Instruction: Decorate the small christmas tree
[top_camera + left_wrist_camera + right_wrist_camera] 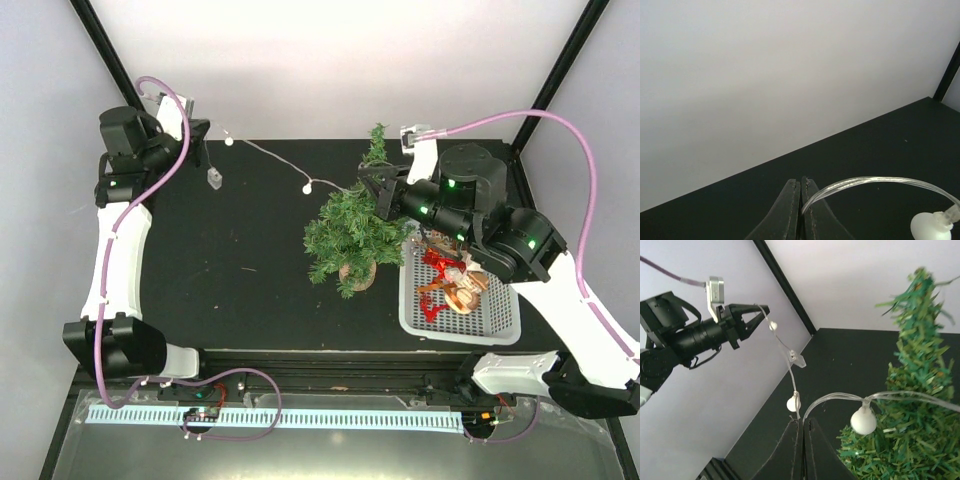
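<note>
The small christmas tree [350, 228] stands mid-table on its round tan base, and it fills the right side of the right wrist view [912, 420]. A clear light string [270, 158] with white bulbs hangs in the air between both grippers. My left gripper [205, 132] is at the back left, shut on one end of the string [865, 181]. My right gripper [366, 181] is beside the tree's upper branches, shut on the string [840, 399]. One bulb [863, 421] rests against the needles, and the string runs on across the tree.
A white basket [460, 334] with red and tan ornaments sits right of the tree, under the right arm. A small clear clip [213, 180] dangles from the string near the left gripper. Black frame posts stand at the back corners.
</note>
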Tool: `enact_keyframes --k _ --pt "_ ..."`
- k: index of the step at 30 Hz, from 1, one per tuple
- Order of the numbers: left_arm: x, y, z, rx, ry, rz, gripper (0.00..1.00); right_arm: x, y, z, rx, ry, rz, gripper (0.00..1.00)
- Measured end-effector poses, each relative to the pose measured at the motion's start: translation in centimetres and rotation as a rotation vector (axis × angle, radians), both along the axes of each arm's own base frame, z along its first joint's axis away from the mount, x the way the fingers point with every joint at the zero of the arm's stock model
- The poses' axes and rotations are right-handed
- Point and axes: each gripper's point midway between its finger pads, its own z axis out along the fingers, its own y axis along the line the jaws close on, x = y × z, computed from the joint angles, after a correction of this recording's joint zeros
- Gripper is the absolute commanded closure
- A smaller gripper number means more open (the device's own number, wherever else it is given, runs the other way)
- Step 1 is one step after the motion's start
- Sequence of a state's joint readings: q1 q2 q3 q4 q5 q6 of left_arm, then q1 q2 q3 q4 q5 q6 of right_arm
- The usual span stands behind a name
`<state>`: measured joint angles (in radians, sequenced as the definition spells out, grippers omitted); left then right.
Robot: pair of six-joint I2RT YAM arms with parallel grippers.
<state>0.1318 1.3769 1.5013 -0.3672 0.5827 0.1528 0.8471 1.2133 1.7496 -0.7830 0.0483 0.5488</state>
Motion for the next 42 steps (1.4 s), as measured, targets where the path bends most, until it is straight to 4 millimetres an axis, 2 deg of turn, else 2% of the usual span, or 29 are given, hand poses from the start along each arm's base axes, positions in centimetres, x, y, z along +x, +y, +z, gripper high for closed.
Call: enact_keyframes --k 8,13,19,23,29,31,33,39,42 --pt "1.0 0.2 0.2 -0.006 0.007 0.009 0.98 -0.6 1.0 -1.9 -0.028 0.034 0.024 0.87" --pt "1.6 0.7 0.9 -0.010 0.004 0.035 0.99 -0.9 0.5 -1.7 -0.025 0.026 0.016 0.81" --pt "2.5 0.8 2.9 -0.020 -0.012 0.043 0.98 -1.4 -0.6 -0.8 -0.005 -0.001 -0.001 0.80" --pt "3.4 0.1 4.8 -0.017 -0.032 0.030 0.98 -1.5 -1.1 -0.6 -0.002 -0.013 -0.014 0.79" --pt "4.8 -3.4 9.9 -0.005 -0.107 -0.024 0.98 -1.7 -3.1 0.7 0.003 -0.070 -0.073 0.75" --pt "4.8 -5.1 12.2 0.007 -0.166 -0.047 0.99 -1.4 -4.4 1.2 0.001 -0.097 -0.131 0.71" --pt "4.3 -7.0 13.4 0.031 -0.205 -0.070 0.98 -1.0 -5.6 1.6 -0.007 -0.119 -0.191 0.70" --pt "3.0 -13.3 15.1 0.112 -0.305 -0.162 0.99 0.8 -9.2 2.7 -0.033 -0.185 -0.406 0.67" --pt "3.8 -15.3 14.4 0.125 -0.313 -0.189 0.98 2.3 -11.1 2.8 -0.032 -0.213 -0.511 0.67"
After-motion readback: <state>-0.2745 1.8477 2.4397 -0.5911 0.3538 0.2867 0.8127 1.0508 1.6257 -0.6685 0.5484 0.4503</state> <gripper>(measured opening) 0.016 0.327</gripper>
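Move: The tree's middle is about 8 cm ahead of the right hand, 2 cm to its right and some 22 cm lower, its tip almost level with that hand, which pinches the light string. The basket stands roughly 24 cm right of the tree and level with it, about 42 cm below the hand. From the left hand, still holding the other end, the tree's middle is around 33 cm right, 11 cm back and 18 cm lower; a clear tag hangs some 12 cm straight below. The light string is let go beside the tree: the right hand dips about 2 cm as its fingers part, then withdraws some 11 cm to the right, rising gently and swinging clockwise, its fingers still widening. The left hand keeps its pinch, edges forward, then sweeps up and right by about 15 cm each, its fingers tilting upward. ##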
